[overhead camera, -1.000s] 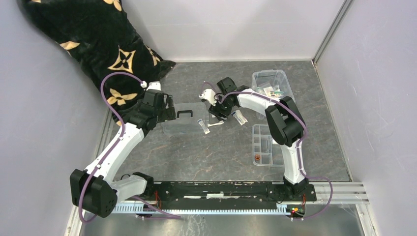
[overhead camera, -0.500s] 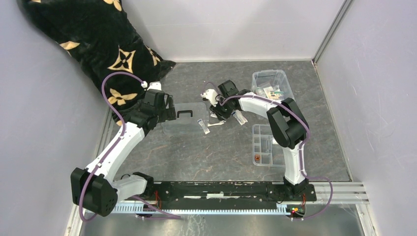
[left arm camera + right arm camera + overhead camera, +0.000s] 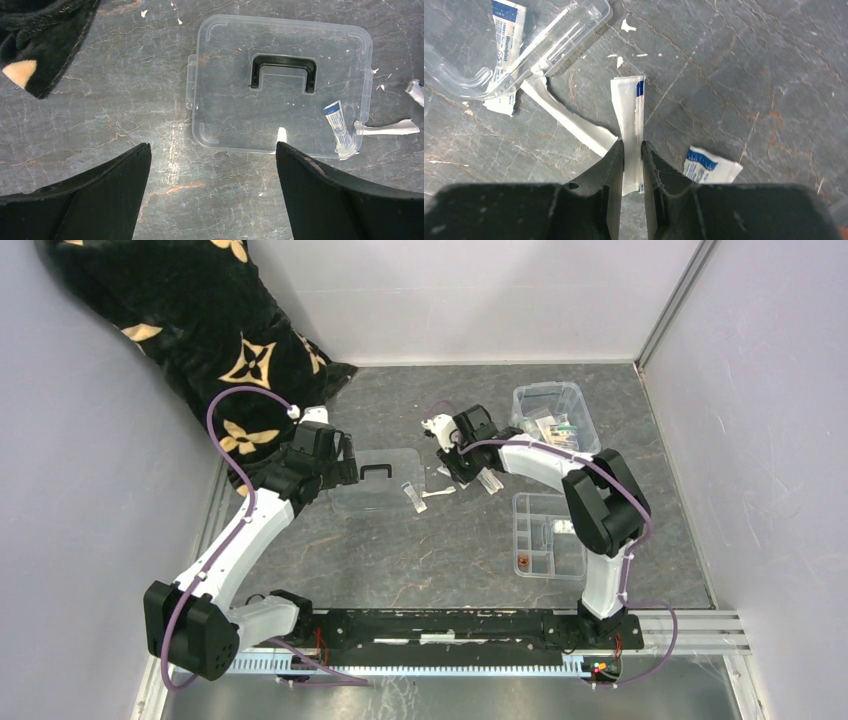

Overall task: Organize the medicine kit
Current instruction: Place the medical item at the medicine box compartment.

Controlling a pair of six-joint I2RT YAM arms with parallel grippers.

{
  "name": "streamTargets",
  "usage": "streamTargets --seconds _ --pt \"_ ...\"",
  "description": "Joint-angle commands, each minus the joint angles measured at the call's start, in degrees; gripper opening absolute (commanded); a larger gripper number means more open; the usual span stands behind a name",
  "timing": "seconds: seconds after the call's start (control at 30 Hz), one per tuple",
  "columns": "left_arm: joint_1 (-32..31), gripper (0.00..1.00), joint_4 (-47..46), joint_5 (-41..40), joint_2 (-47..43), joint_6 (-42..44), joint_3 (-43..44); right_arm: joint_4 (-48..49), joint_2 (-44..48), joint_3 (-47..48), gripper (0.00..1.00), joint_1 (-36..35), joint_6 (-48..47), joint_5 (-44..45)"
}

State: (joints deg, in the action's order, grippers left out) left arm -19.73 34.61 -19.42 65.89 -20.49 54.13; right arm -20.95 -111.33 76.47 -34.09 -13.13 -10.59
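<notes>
The medicine kit's clear box (image 3: 548, 405) stands at the back right with small items inside. Its flat clear lid (image 3: 280, 85) with the black handle (image 3: 283, 72) lies apart on the table, left of centre. A blue-printed packet (image 3: 340, 125) rests under the lid's corner. My left gripper (image 3: 212, 147) hangs open above the table just short of the lid's near edge, holding nothing. My right gripper (image 3: 633, 145) is shut on a folded white packet with a blue edge (image 3: 630, 105), just right of the lid (image 3: 385, 480).
A shallow clear divided tray (image 3: 545, 535) lies at the right. Loose on the table are a white strip (image 3: 569, 117), a blue-topped packet (image 3: 711, 167) and one more packet (image 3: 506, 30) under the lid corner. A black patterned cloth (image 3: 190, 330) covers the back left.
The right gripper's jaws have closed onto the white packet, and the right arm has shifted a little to the right. The left arm has not moved.
</notes>
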Motion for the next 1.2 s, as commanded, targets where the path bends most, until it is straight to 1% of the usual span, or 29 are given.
streamTargets --seconds 0.0,0.17,0.43,0.57,0.7,0.9,1.03,1.17 --pt "0.0 1.00 -1.3 -0.1 0.0 1.8 0.5 1.9 6.6 -3.6 0.24 0.0 5.2 4.0" --pt "0.1 1.00 -1.3 0.2 -0.2 1.9 0.5 3.0 14.5 -12.4 0.25 0.0 8.8 3.7" --pt "0.1 1.00 -1.4 1.0 -0.7 1.9 0.5 8.0 32.7 -32.9 0.25 1.2 19.0 6.0" --pt "0.1 1.00 -1.5 1.5 -0.8 1.9 0.5 9.0 42.4 -40.0 0.24 2.4 24.0 7.6" --pt "0.1 1.00 -1.6 1.8 -0.7 2.0 0.5 7.5 49.2 -43.6 0.25 4.8 26.1 11.2" --pt "0.0 1.00 -1.6 1.8 -0.8 2.0 0.5 3.6 55.3 -46.5 0.24 8.7 26.4 13.2" --pt "0.1 1.00 -1.6 2.0 -0.7 2.1 0.6 3.1 57.9 -47.6 0.24 11.6 27.1 14.8" --pt "0.1 1.00 -1.6 2.4 -0.5 2.2 0.6 3.7 57.6 -46.4 0.24 13.9 26.3 14.2"
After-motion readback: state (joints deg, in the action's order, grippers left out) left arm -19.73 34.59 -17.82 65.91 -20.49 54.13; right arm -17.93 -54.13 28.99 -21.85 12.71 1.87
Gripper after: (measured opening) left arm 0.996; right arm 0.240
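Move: The right hand already pinches a slim white packet just above the table. The divided medicine box tray is centred about 13 cm back and 19 cm to its right, some 2 cm lower. Another paper packet lies about 6 cm right and 1 cm ahead, the white spoon 4 cm left and 2 cm back, and the clear bin some 11 cm ahead and 19 cm right. From the left hand the tray is roughly 42 cm right, 5 cm back and 13 cm below. Keeping the slim packet pinched, the right hand swings to the right and back towards the medicine box tray, about 17 cm right and 12 cm back, rising some 4 cm on the way. The backward part is finished little more than halfway through, after which the hand carries on rightward to over the tray's left-hand compartments, the wrist turning about 40 degrees clockwise throughout. ##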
